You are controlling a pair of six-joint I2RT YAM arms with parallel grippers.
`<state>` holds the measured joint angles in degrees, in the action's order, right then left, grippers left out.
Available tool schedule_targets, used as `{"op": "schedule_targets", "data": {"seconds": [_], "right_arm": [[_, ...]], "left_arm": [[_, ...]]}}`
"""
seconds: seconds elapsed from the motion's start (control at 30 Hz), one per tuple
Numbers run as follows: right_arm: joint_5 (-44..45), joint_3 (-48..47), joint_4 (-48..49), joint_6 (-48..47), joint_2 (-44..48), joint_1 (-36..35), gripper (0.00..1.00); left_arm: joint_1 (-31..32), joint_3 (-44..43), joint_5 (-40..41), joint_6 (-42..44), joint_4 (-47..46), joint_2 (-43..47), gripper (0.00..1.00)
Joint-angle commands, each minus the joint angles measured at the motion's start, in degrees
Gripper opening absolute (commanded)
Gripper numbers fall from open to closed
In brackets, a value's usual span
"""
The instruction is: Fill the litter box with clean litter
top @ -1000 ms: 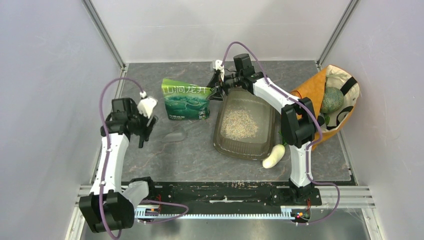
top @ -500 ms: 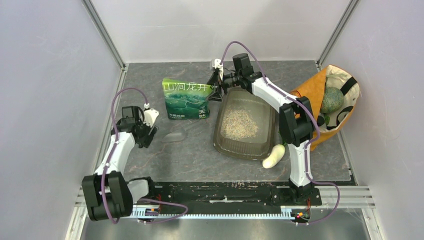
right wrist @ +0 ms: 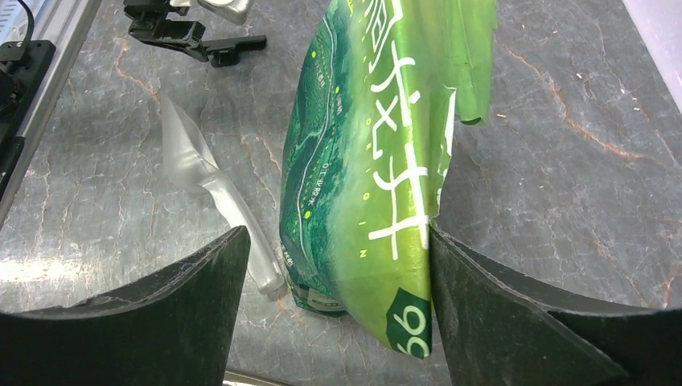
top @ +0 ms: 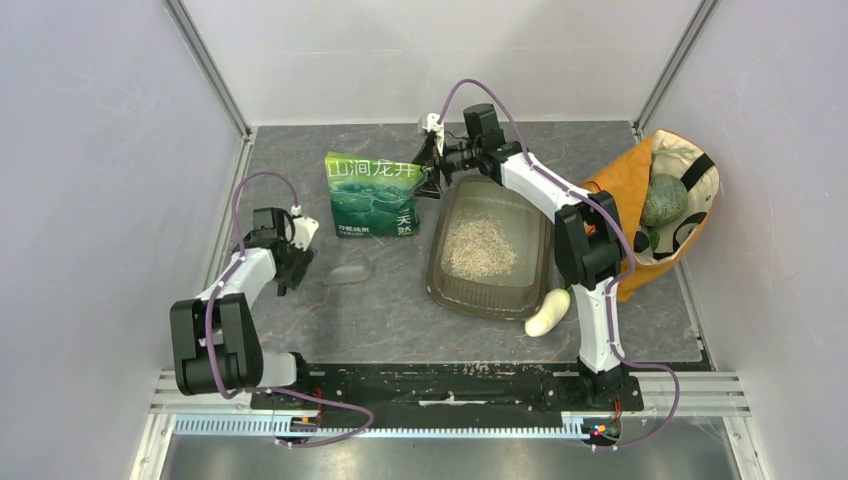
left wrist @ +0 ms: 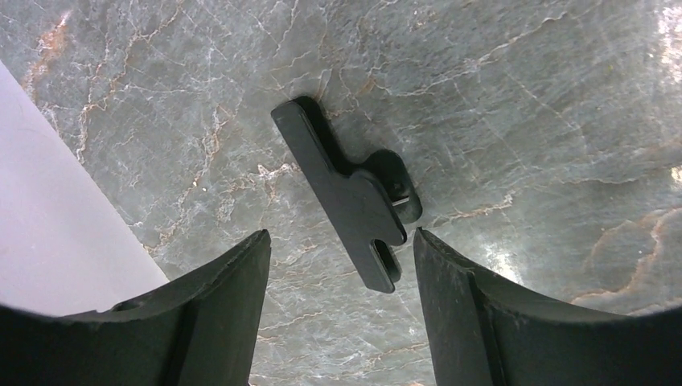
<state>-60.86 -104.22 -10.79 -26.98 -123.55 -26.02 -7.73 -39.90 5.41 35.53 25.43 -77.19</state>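
Note:
The litter box (top: 437, 262) is a smoky translucent tray right of centre, with a loose heap of pale clean litter (top: 478, 247) inside. A green printed bag (top: 373, 197) stands upright to its left. My right gripper (top: 428, 165) is open at the bag's right edge. In the right wrist view the bag (right wrist: 378, 161) stands between the jaws of this gripper (right wrist: 338, 241), touching only the right finger. My left gripper (top: 290, 265) hangs open low over the table's left side. There a black clip (left wrist: 346, 193) lies flat, its near end between the open jaws of the left gripper (left wrist: 342, 249).
A clear plastic scoop (top: 350, 272) lies on the table between the left gripper and the tray. A smooth white vegetable (top: 548, 313) rests against the tray's near right corner. An orange-and-cream fabric bag (top: 625, 180) with a green round vegetable stands at the right wall.
The right jaws have spread wider off the green bag, which stays standing. The left arm has folded back toward its base and the gripper has dropped lower over the black clip.

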Motion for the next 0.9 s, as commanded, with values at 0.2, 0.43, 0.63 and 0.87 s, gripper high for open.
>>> {"op": "schedule_targets", "data": {"seconds": [0.2,0.43,0.63,0.87], "right_arm": [[0.72,-3.43,1.64,1.39,-1.65,-0.17,0.87],[0.06,-4.36,1.64,2.24,-2.04,-0.14,0.75],[-0.53,-3.50,1.73,2.59,-0.99,-0.11,0.74],[-0.39,-3.16,1.72,3.98,-1.20,-0.17,0.43]], "left_arm": [[0.26,-1.99,2.29,-3.16,-5.15,-3.61,0.59],[0.26,-4.91,1.09,-4.64,-1.69,-5.87,0.15],[0.17,-6.49,0.13,-5.86,1.29,-2.59,0.02],[-1.27,-12.37,-9.12,-7.65,6.43,6.77,0.02]]}}
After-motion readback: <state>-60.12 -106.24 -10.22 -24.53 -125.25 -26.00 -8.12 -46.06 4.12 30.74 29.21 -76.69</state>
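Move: The black clip lies flat just under my left hand, about 2 cm below and 1 cm ahead. The scoop is some 17 cm to its right, level with it, and the bag's middle about 20 cm right, 13 cm ahead. My right hand has the bag's upper right corner between its open fingers, about 1 cm ahead and 1 cm below; the litter box is roughly 13 cm to its right, 12 cm back and 16 cm below. I ease my left hand down and slightly forward about 1 cm, shut its fingers on the clip's near end, draw it a little farther forward and then lift it about 4 cm. My right hand creeps forward barely 1 cm, then stays put and closes partway around the bag's corner. ##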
